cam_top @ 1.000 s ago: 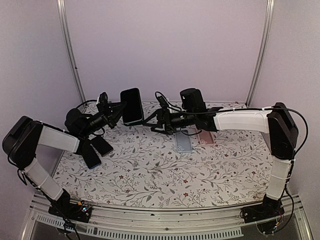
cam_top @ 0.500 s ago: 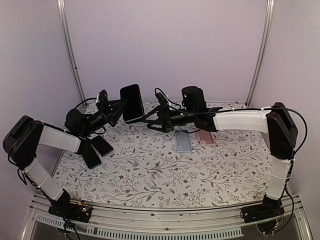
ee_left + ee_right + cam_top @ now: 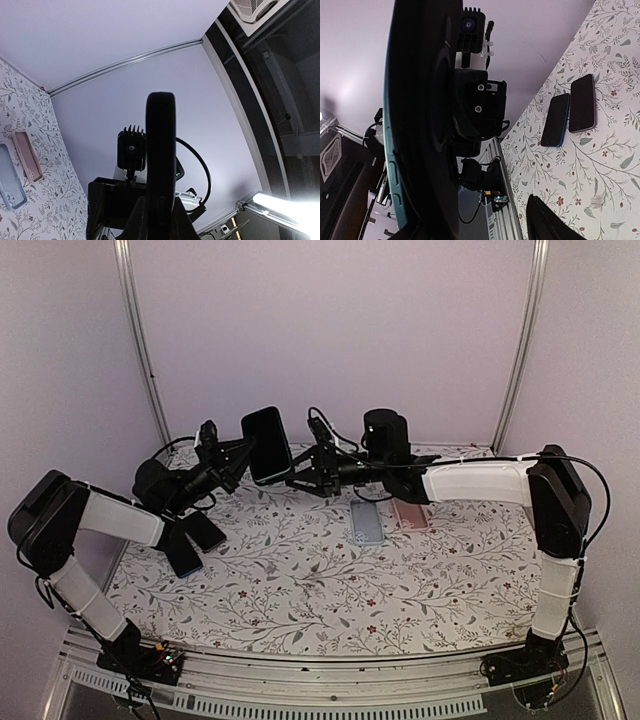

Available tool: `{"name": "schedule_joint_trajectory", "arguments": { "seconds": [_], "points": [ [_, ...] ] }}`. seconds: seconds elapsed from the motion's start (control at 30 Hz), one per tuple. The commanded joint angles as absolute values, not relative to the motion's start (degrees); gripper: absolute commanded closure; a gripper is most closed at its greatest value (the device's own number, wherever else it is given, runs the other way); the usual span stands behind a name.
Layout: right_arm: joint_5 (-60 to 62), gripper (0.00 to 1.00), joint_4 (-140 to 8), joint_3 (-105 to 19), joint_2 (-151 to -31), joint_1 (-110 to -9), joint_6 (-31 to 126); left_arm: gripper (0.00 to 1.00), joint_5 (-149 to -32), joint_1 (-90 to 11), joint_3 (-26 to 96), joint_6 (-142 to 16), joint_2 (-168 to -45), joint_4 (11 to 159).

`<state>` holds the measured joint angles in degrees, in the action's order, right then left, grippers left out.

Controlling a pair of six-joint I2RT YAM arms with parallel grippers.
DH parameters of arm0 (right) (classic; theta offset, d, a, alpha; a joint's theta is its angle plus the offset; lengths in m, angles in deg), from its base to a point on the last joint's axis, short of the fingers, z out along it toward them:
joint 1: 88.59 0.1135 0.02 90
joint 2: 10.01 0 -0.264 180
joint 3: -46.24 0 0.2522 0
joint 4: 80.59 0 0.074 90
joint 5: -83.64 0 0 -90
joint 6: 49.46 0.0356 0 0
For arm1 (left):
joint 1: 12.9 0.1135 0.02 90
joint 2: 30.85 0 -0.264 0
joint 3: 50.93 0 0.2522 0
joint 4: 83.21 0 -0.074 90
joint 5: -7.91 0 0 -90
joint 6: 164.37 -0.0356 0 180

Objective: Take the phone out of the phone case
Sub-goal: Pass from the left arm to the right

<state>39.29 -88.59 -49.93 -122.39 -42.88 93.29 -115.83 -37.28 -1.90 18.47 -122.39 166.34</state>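
A black phone in its dark case (image 3: 265,445) is held upright in the air at the back left. My left gripper (image 3: 243,458) is shut on its left edge. In the left wrist view the phone (image 3: 161,150) shows edge-on, clamped between the two fingers (image 3: 135,222). My right gripper (image 3: 298,478) reaches in from the right, with its jaws round the phone's right edge. In the right wrist view the case's teal rim (image 3: 395,150) fills the left side against one finger, and the other finger (image 3: 545,220) stands apart from it.
Two dark phones (image 3: 205,530) (image 3: 183,552) lie flat at the table's left. A blue-grey case (image 3: 366,522) and a pink case (image 3: 410,515) lie near the middle back, under the right arm. The floral cloth (image 3: 320,590) covers the table.
My right gripper has moved left and up to the phone's edge, and its jaws have narrowed. The left gripper has lifted the phone slightly, its grip unchanged.
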Motion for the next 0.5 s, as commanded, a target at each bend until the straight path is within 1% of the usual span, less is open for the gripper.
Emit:
{"name": "schedule_joint_trajectory", "arguments": {
  "seconds": [0.0,0.17,0.33,0.4,0.47],
  "points": [
    [34.30,0.48,-90.52,-50.95,-124.80,-43.42,95.60,1.00,-119.53,-40.33,-1.86,19.09,-121.76,176.69],
    [35.09,0.74,-92.24,-50.27,-124.36,-43.23,95.98,1.00,-119.35,-40.24,-2.90,17.99,-122.57,176.28],
    [35.57,0.98,-93.17,-49.29,-123.53,-43.24,96.00,1.00,-119.52,-40.07,-3.94,16.29,-123.08,175.09],
    [35.63,1.00,-93.16,-49.06,-123.20,-43.25,95.85,0.99,-119.83,-39.99,-4.03,15.44,-123.13,173.87],
    [35.37,1.00,-93.03,-48.69,-122.76,-43.26,95.36,0.94,-120.13,-39.88,-4.07,14.37,-123.00,172.01]
  ]
}}
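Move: Between the right hand's half-open fingers stands the lower right edge of the phone in its case; the phone's middle lies about 3 cm ahead, 4 cm left and 4 cm above that hand. Below on the table, the blue case is some 7 cm ahead and 17 cm right, the pink case 9 cm ahead and 28 cm right. From the left hand, the right gripper is about 8 cm right, 3 cm back and 5 cm lower, the phone's middle roughly 4 cm right. Closing from a bit over half open to nearly shut, the right fingers pinch the cased phone by its lower right edge, that hand staying almost in place after a rise of about 1 cm. Meanwhile the left hand keeps its grip on the phone's left side and sinks with it by roughly 2 cm. ##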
